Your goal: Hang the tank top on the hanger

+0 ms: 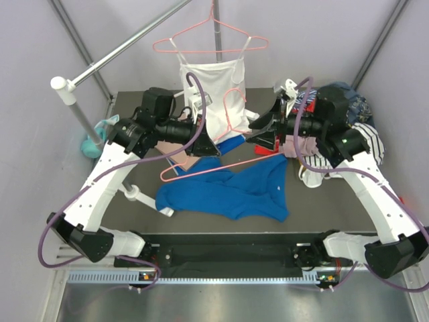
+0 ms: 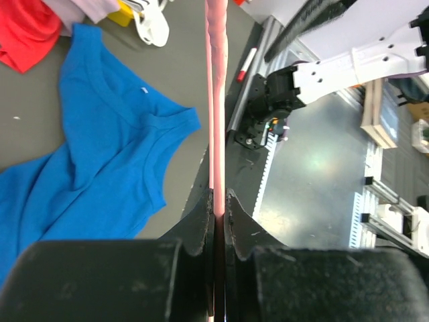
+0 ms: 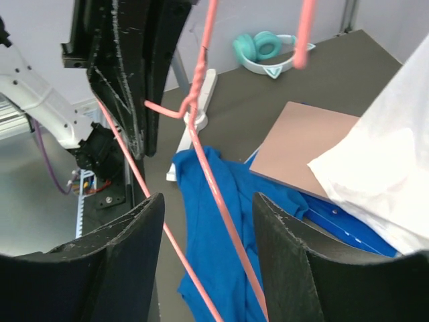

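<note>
The blue tank top [image 1: 231,193] lies crumpled flat on the dark table in front of both arms; it also shows in the left wrist view [image 2: 100,147] and the right wrist view [image 3: 214,255]. The pink wire hanger [image 1: 224,166] is held tilted above it, hook up near the white camisole. My left gripper [image 1: 206,145] is shut on the hanger's wire [image 2: 216,100], seen between its jaws [image 2: 219,204]. My right gripper [image 1: 260,131] is open; its jaws [image 3: 206,218] straddle a hanger wire [image 3: 224,215] without touching it.
A second pink hanger with the white camisole [image 1: 213,80] hangs from a metal rail [image 1: 127,43] at the back. Teal headphones [image 1: 94,139] lie at the left, a clothes pile [image 1: 355,127] at the right, and a red garment [image 2: 27,33] and a brown board [image 3: 295,147] on the table.
</note>
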Controlling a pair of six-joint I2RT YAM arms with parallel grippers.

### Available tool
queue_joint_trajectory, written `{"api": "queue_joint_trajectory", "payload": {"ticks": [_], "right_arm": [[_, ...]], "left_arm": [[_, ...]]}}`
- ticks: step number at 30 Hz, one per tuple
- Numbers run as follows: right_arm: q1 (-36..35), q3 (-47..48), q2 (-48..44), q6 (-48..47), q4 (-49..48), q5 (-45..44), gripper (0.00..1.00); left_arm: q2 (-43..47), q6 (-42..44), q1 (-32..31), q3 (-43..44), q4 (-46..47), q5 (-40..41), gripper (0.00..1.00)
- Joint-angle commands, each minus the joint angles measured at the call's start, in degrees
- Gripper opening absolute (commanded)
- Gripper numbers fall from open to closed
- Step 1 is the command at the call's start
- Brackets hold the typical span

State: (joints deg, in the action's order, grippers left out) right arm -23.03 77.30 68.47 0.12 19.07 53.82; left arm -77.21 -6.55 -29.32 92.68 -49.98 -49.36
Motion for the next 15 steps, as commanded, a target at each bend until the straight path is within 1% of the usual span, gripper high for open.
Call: {"api": "queue_joint_trajectory", "payload": {"ticks": [1, 3, 6, 7, 9, 10, 12, 13, 14, 15], "right_arm": [[-1.93, -0.3, 0.7, -1.53, -1.93, 4.01, 0.53], [-2.11, -0.74, 1.14, 1.35, -3.59, 5.67, 0.52], [-2.11, -1.97, 1.67, 5.58, -7.54, 7.96, 0.48], [-2.11, -2.58, 1.76, 7.68, -8.69, 8.57, 0.43], [-2.11, -2.85, 1.85, 8.58, -10.45, 9.37, 0.37], [-2.11, -2.85, 1.85, 9.19, -10.98, 9.37, 0.27], [-2.11, -2.85, 1.58, 9.28, -11.33, 9.28, 0.14], [-2.11, -2.85, 1.41, 9.2, -11.25, 9.02, 0.0], [-2.11, -2.85, 1.32, 9.2, -11.25, 8.15, 0.0], [-2.2, -3.03, 0.88, 8.85, -10.9, 7.44, 0.0]], "left_arm": [[-0.57, -1.45, -0.3, 1.62, 4.44, -4.77, 0.0], [-0.66, -2.24, -0.3, 1.45, 5.5, -5.82, 0.0], [-1.28, -3.56, -0.39, 1.27, 7.52, -7.23, 0.0], [-1.54, -4.0, -0.47, 1.27, 7.87, -7.32, 0.0], [-1.8, -4.26, -0.56, 1.36, 8.49, -7.76, 0.0], [-1.8, -4.35, -0.56, 1.36, 8.58, -7.76, 0.0], [-1.89, -4.09, -0.65, 1.18, 8.14, -7.42, 0.0], [-1.8, -3.83, -0.65, 1.1, 8.14, -6.28, 0.0], [-1.8, -3.74, -0.65, 0.66, 8.05, -5.66, 0.03], [-1.72, -3.74, -0.56, 0.48, 8.23, -4.7, 0.09]]}}
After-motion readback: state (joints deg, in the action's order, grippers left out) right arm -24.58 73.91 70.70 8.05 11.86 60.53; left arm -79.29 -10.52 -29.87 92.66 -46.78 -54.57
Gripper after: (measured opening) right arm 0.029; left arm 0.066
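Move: The pink hanger's right shoulder, near the neck, already passes between the open right fingers: some 1 cm back, 1 cm left and 1 cm below the right hand. The hanger's neck is about 5 cm to the left, level with that hand in depth and height; the blue tank top lies roughly 6 cm left, 2 cm back and 35 cm below. From the left hand, the right shoulder is about 8 cm right, 2 cm ahead and 2 cm above. Shut the right gripper from half open onto the hanger's right shoulder wire close to the neck, easing it about 2 cm left and 1.5 cm back with a slight sink while the wrist turns some 10 degrees. Keep the left gripper pinched on the other shoulder and bring it about 1.5 cm right, towards the right gripper. ##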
